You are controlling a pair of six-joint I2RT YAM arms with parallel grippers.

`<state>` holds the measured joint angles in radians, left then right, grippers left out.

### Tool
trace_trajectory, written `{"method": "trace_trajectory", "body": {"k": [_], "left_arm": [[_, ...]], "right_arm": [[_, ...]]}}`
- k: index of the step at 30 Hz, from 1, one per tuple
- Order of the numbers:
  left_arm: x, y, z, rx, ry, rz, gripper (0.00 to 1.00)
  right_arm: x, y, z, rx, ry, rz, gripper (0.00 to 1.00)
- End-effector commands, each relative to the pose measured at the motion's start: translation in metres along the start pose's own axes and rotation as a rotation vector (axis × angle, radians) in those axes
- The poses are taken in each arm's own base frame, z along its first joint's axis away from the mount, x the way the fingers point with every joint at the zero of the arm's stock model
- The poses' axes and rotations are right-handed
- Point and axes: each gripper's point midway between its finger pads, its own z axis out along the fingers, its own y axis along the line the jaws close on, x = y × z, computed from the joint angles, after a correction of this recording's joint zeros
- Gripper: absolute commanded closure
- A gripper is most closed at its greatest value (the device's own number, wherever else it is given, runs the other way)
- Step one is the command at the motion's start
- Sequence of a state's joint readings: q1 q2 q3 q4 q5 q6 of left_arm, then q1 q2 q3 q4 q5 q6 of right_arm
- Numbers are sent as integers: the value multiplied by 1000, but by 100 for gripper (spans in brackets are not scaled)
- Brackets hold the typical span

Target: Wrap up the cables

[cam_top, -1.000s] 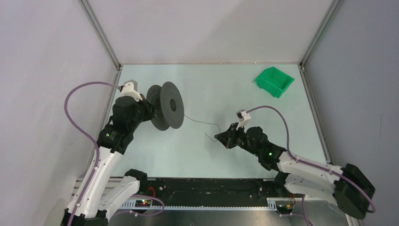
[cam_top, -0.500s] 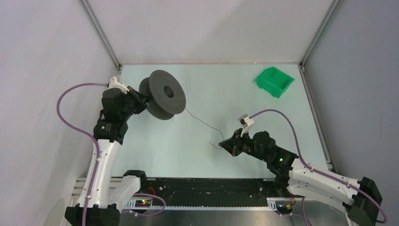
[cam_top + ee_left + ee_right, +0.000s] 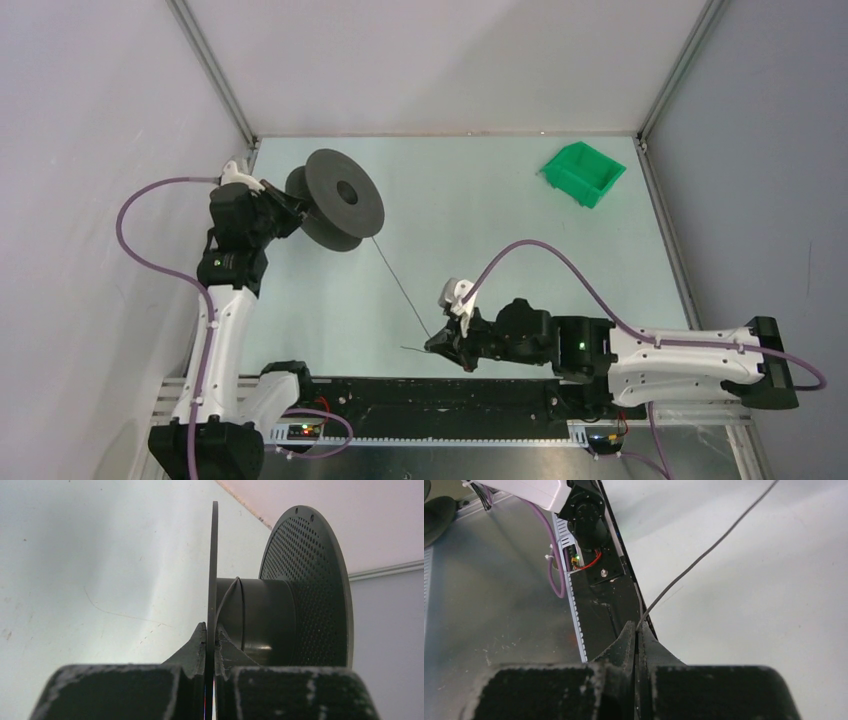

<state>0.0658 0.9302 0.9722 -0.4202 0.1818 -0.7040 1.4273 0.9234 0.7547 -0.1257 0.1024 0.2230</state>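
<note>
A dark grey spool (image 3: 335, 200) with two flat discs is held up at the far left. My left gripper (image 3: 283, 207) is shut on the rim of its near disc (image 3: 214, 570). A thin dark cable (image 3: 400, 285) runs taut from the spool's core (image 3: 260, 615) down to my right gripper (image 3: 437, 345), which is shut on the cable (image 3: 704, 555) near the table's front edge. A short free end sticks out left of the right fingers. One turn of cable lies on the core.
A green bin (image 3: 583, 172) stands at the back right. Metal frame posts rise at the back corners. The black rail (image 3: 420, 400) with wiring runs along the front edge, right below my right gripper.
My right gripper has moved left and toward the front edge with the cable, pulling it straight. My left gripper has turned the spool a little and shifted it back.
</note>
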Motion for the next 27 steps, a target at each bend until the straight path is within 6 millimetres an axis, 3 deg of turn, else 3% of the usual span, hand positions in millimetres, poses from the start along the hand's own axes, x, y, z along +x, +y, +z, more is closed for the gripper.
{"method": "trace_trajectory", "body": {"k": [1,5,8,9,12,13,18,23,27], "left_arm": [[-20,-15,4,70,-75,43,100],[-12,-19,3,78,-71,136,100],[15,-36,3,126,-18,292,100],[30,-43,3,149,26,333,100],[54,-51,1,173,101,466,100],[70,-53,-1,179,150,501,100],[104,-64,-9,202,205,662,100],[136,-71,-16,295,283,775,100],[158,-82,-31,432,352,828,100]], "right_arm": [[-20,6,5,4,-14,-147,100],[-53,8,13,20,-53,-248,100],[-74,11,20,15,-72,-313,100],[-91,14,18,11,-99,-334,100],[-109,11,22,15,-100,-376,100],[-120,11,20,17,-119,-393,100],[-154,-23,18,78,-179,-398,100],[-196,-61,1,82,-279,-300,100],[-189,-77,2,24,-247,-231,100]]}}
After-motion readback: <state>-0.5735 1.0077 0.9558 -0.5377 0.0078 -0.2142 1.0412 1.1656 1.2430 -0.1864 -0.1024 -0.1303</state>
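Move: The right hand pinches the cable near its loose end, whose tail sticks out some 3 cm to its left; the spool's middle lies about 28 cm ahead, 19 cm left and 5 cm higher. The left hand grips the spool by a flange, the spool's middle about 3 cm ahead, 6 cm right and 2 cm up; the pinched cable is some 26 cm back, 25 cm right and 5 cm lower. Right hand carries its cable 13 cm forward and up towards the spool; left swings spool 14 cm right. ##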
